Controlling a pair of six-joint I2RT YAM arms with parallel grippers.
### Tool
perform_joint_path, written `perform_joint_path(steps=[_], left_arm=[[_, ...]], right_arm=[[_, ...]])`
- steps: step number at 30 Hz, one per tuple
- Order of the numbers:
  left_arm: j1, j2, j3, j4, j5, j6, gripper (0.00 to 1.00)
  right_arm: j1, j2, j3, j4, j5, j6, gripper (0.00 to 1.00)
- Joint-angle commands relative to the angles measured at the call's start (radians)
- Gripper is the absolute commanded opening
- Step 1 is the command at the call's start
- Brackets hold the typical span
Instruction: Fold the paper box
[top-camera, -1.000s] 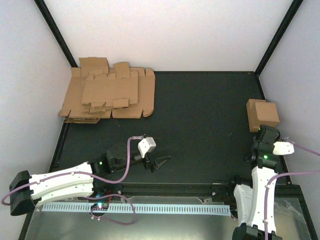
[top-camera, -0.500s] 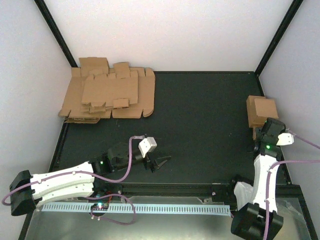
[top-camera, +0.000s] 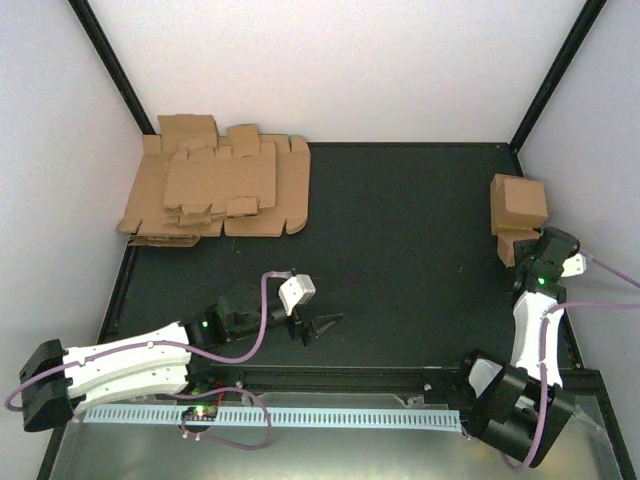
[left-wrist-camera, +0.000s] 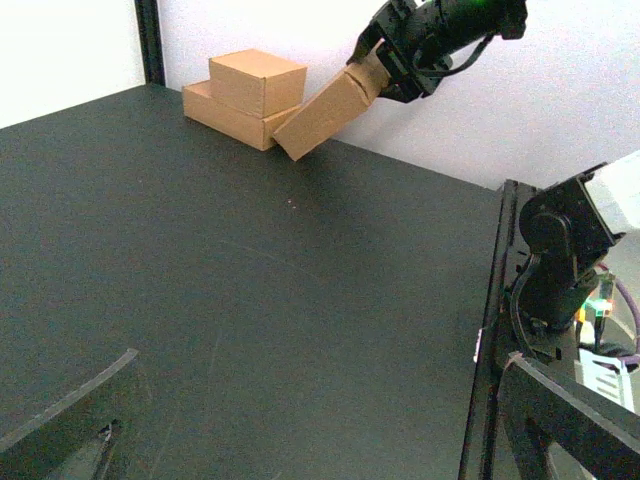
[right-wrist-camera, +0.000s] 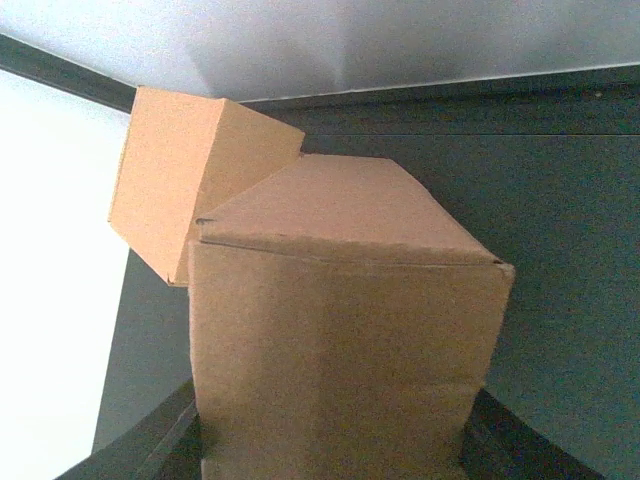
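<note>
The paper box (right-wrist-camera: 340, 330), folded and closed, fills the right wrist view with my right gripper (right-wrist-camera: 335, 445) shut on its sides. From the left wrist view the paper box (left-wrist-camera: 325, 112) hangs tilted from my right gripper (left-wrist-camera: 392, 62), its low corner at the table beside two stacked boxes. In the top view the paper box (top-camera: 513, 246) sits at the far right, just ahead of my right gripper (top-camera: 532, 260). Near the table's front centre my left gripper (top-camera: 322, 326) is open and holds nothing, as the left wrist view of that gripper (left-wrist-camera: 320, 400) confirms.
Two finished brown boxes (left-wrist-camera: 245, 100) are stacked by the right wall, the upper box (top-camera: 519, 202) just beyond the held one and showing again as a box (right-wrist-camera: 185, 185) behind it. A pile of flat cardboard blanks (top-camera: 215, 190) lies at the far left corner.
My right arm has swung toward the back wall and tipped the paper box down next to the stacked boxes. The left arm has stayed in place.
</note>
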Motion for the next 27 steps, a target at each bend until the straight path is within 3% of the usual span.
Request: perform_joint_path(steps=[1, 9, 15, 17, 20, 22, 27], left_arm=[[0.009, -0.018, 0.005, 0.011, 0.023, 0.005, 0.99], [0.012, -0.041, -0.002, -0.003, 0.024, 0.002, 0.99], [0.012, -0.052, -0.001, -0.009, 0.031, 0.000, 0.99], [0.012, -0.057, -0.003, -0.011, 0.031, -0.001, 0.99], [0.012, -0.064, -0.007, -0.016, 0.032, -0.001, 0.99], [0.012, -0.065, -0.007, -0.020, 0.034, -0.002, 0.99], [0.013, -0.063, -0.011, -0.013, 0.037, -0.003, 0.99]], right_arm=[[-0.018, 0.041, -0.021, 0.037, -0.060, -0.008, 0.29], [-0.077, 0.073, -0.073, 0.098, -0.130, 0.007, 0.30], [-0.110, 0.080, -0.141, 0.113, -0.121, 0.016, 0.40], [-0.111, 0.076, -0.157, 0.104, -0.102, 0.023, 0.50], [-0.111, 0.085, -0.157, 0.058, -0.062, 0.028, 0.85], [-0.111, 0.102, -0.139, 0.005, -0.040, 0.019, 0.98], [-0.112, 0.158, -0.098, -0.079, -0.026, -0.042, 0.99]])
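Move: The right hand already holds the folded paper box at a slant, gripped by its upper, nearer end. The bare spot it goes to lies about 13 cm below this hand, some 2 cm back and 2 cm left. The box stack stands roughly 11 cm ahead and 2 cm left, its middle about 10 cm lower. From the idle left hand that spot is some 13 cm ahead, 41 cm right and 19 cm down. The right hand opens wide, releasing the box, and sinks some 9 cm while drawing back about 4 cm. ##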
